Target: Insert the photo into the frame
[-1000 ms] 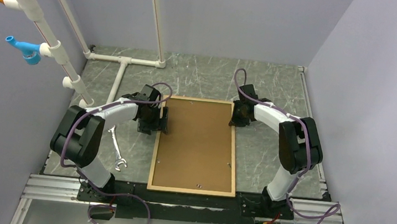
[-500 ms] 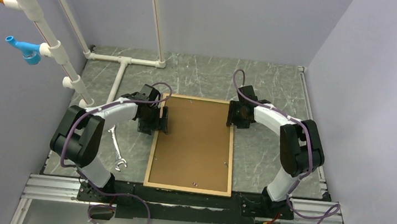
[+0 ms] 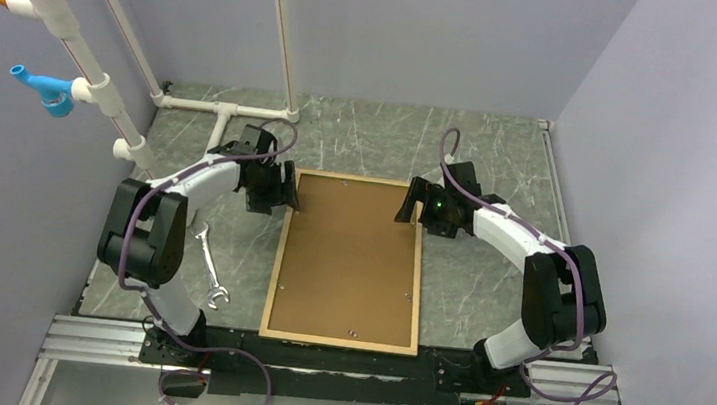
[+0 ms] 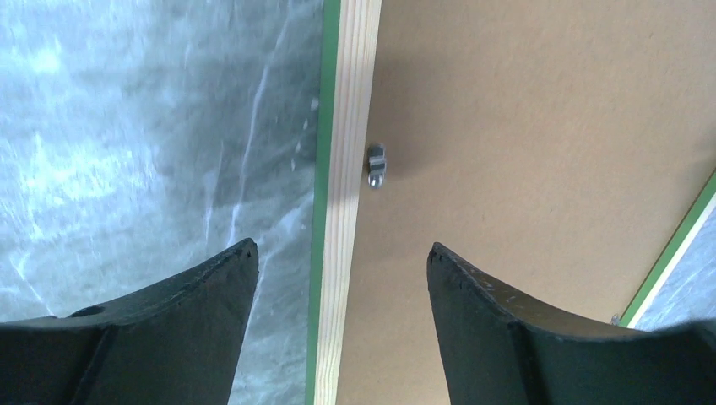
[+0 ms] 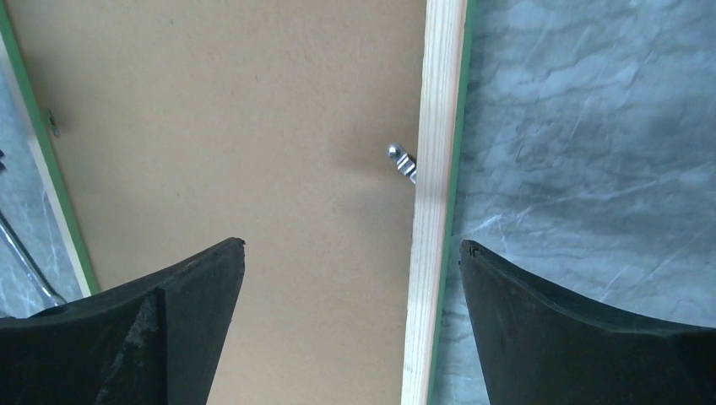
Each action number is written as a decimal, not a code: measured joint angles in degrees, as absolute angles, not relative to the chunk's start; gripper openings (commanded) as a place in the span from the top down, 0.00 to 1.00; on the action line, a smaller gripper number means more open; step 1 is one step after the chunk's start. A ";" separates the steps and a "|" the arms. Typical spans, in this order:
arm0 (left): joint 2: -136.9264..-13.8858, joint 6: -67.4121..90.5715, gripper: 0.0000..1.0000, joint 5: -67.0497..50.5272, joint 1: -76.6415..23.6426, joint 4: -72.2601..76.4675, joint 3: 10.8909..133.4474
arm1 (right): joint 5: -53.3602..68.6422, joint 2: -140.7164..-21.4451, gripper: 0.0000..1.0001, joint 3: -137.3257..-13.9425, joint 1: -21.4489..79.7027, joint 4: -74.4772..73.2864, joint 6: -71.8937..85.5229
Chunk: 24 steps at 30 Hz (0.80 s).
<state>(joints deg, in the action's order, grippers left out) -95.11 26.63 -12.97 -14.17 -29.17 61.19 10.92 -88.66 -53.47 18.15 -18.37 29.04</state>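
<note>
The frame [image 3: 274,274] lies flat mid-table with its light wood face up and a thin green edge showing; a brown backing board [image 3: 349,257] fills it. The photo is hidden. My left gripper [image 3: 286,187] hovers open over the far left corner, its fingers either side of the left border [image 4: 348,169] without touching it. My right gripper [image 3: 406,206] hangs open near the far right corner, straddling the right border [image 5: 437,169] in the same way. In the wrist views the left gripper [image 4: 340,247] and the right gripper [image 5: 352,244] hold nothing.
Small metal tabs [image 4: 376,165] [image 5: 402,162] stick out of the borders over the board. A silver wrench [image 3: 210,269] lies left of the frame. White pipes [image 3: 224,108] run along the far left. A metal rail [image 3: 318,359] borders the near edge.
The right gripper has opened wide and risen a little over the frame's right border. The frame slid a little left. The left gripper has moved toward the far left corner.
</note>
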 measured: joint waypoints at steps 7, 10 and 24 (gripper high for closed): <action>-101.51 26.33 0.31 -9.17 -14.28 -29.74 67.81 | 13.45 -88.68 0.00 -50.13 18.06 -17.19 30.72; -104.16 25.78 0.34 -7.42 -14.41 -30.02 70.19 | 14.17 -88.73 0.00 -49.98 18.06 -16.73 31.18; -107.90 24.23 0.55 -2.94 -19.35 -30.89 72.03 | 15.57 -90.43 0.01 -49.98 17.93 -15.03 31.59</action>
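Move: The left hand hangs open over the frame's left rail. The left metal tab, on the backing board just inside that rail, lies about 4 cm ahead, 3 cm to the right and 4 cm below; the top tab is some 7 cm beyond it and 10 cm farther right, the lower left tab about 18 cm back from it. For the right hand, the frame's right rail is level, 2 cm to the right and 5 cm down, and the right tab about 3 cm ahead, 1 cm right, 5 cm down. Forward about 4.5 cm, then sinking some 3 cm while easing back 1 cm and slightly right, the left hand comes down astride the left rail and its tab, left side tipping up about 10 degrees and fingers narrowing without shutting. The right hand drops 2 cm with a small shift back and left, fingers staying wide astride the right rail, its outer tip coming up to the rail's outer side. ##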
